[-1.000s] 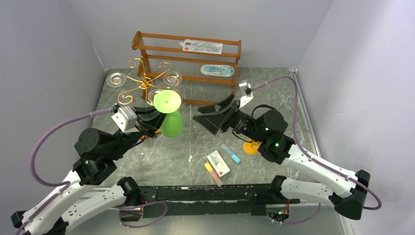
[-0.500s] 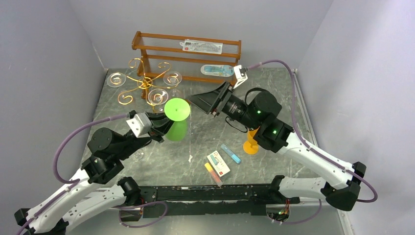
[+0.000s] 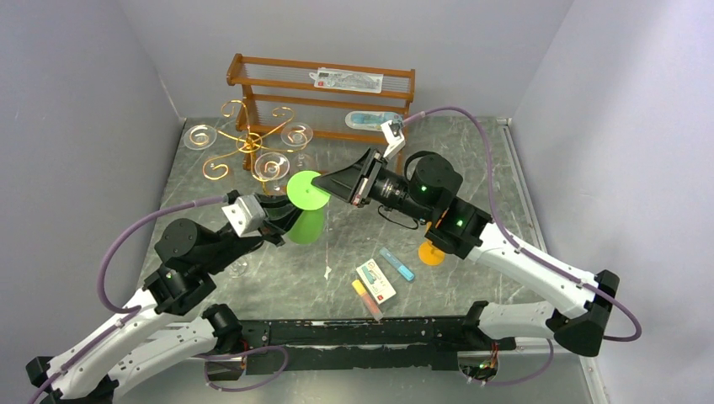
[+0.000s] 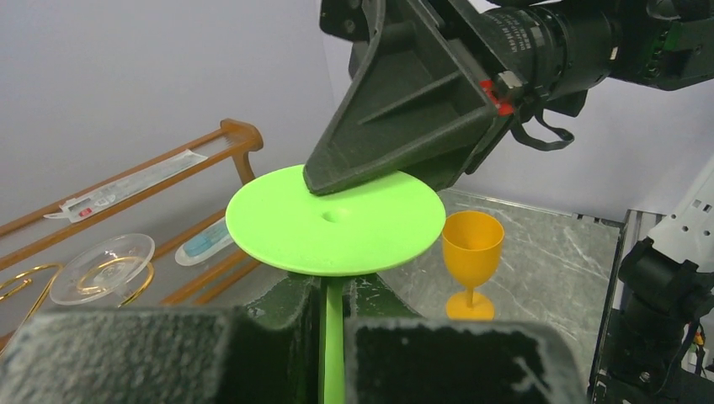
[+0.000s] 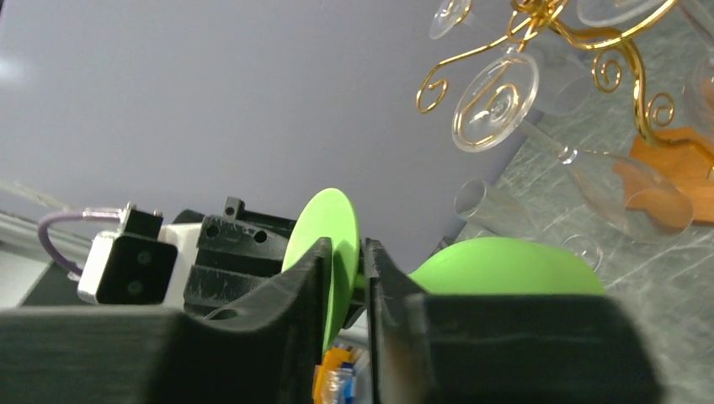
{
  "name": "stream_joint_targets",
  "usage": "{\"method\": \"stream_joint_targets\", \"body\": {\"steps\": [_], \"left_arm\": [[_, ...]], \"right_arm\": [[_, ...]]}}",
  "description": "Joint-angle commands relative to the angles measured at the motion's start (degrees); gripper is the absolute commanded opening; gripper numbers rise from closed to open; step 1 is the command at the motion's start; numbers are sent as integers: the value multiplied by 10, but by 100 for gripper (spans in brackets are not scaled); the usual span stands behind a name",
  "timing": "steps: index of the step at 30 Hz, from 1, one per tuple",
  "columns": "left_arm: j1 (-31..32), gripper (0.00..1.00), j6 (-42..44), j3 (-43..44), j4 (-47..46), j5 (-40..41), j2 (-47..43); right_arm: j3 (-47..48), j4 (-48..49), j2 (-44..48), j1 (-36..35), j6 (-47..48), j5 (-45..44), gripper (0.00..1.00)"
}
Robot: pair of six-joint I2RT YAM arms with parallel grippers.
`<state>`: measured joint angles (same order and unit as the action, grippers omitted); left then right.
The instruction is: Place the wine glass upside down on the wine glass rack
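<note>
The green wine glass (image 3: pixel 306 220) is held foot-up, bowl down, with my left gripper (image 3: pixel 278 220) shut on its thin stem (image 4: pixel 333 337). Its round foot (image 4: pixel 337 220) sits above the left fingers. My right gripper (image 3: pixel 330 185) reaches in from the right, its two fingers straddling the rim of the foot (image 5: pixel 334 225); a narrow gap shows on one side, so it stands open. The green bowl (image 5: pixel 505 265) shows just below the foot. The gold wine glass rack (image 3: pixel 249 141) stands behind and to the left, with clear glasses hanging on its curled arms (image 5: pixel 606 38).
A two-tier wooden shelf (image 3: pixel 324 93) with packets lines the back wall. An orange goblet (image 3: pixel 432 250) stands upright under the right arm. Small packets (image 3: pixel 376 282) lie near the front edge. A clear glass (image 3: pixel 237 268) lies by the left arm.
My right gripper swung left to the green foot and its jaws narrowed around the rim. The left arm shifted the glass slightly right and kept its grip.
</note>
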<state>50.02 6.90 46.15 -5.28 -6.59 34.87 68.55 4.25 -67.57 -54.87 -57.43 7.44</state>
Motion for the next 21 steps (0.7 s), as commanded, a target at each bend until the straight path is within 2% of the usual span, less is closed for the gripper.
{"method": "stream_joint_targets", "body": {"steps": [1,4,5,9,13,17,21], "left_arm": [[-2,5,7,-5,-36,2,-5],[-2,5,1,-7,-40,-2,-10],[-2,10,-1,-7,-39,-5,-13],[-2,41,-6,-1,-21,-11,-18],[-1,63,-11,3,-11,-4,-28],[-2,72,-18,11,3,5,-39],[-1,76,-39,49,35,63,-45]], "right_arm": [[-13,11,15,-1,-16,22,17],[-22,12,21,0,-28,13,0],[-23,11,23,0,-31,6,0],[-22,-7,35,1,-42,-48,0],[10,-40,37,2,-42,-104,0],[41,-82,27,2,-34,-157,0],[72,-99,8,6,-14,-208,0]]}}
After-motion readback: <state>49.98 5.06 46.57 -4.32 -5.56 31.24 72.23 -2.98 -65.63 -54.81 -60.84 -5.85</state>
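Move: The left hand still pinches the stem of the green wine glass, foot up, the glass's middle about 4 cm straight below it. From the right hand, half closed around the foot's edge, that middle lies some 3 cm left, 1 cm back and 7 cm down. The wine glass rack's hub is about 15 cm ahead and 15 cm left, 8 cm lower; its front hanging glass is 8 cm ahead and 10 cm left, its right-hand one 15 cm ahead and 5 cm left, both 15 cm down. The right fingers finish closing on the rim of the green glass's upturned foot, one finger above and one beneath, with the hand easing slightly back and up before it swings about 3.5 cm forward and as much to the right, still a little higher, turning some 15 degrees clockwise. Once that grip is shut the left fingers spread wide and let go of the stem, and the left hand draws off about 2.5 cm, up, to its left and back, away from the glass. ##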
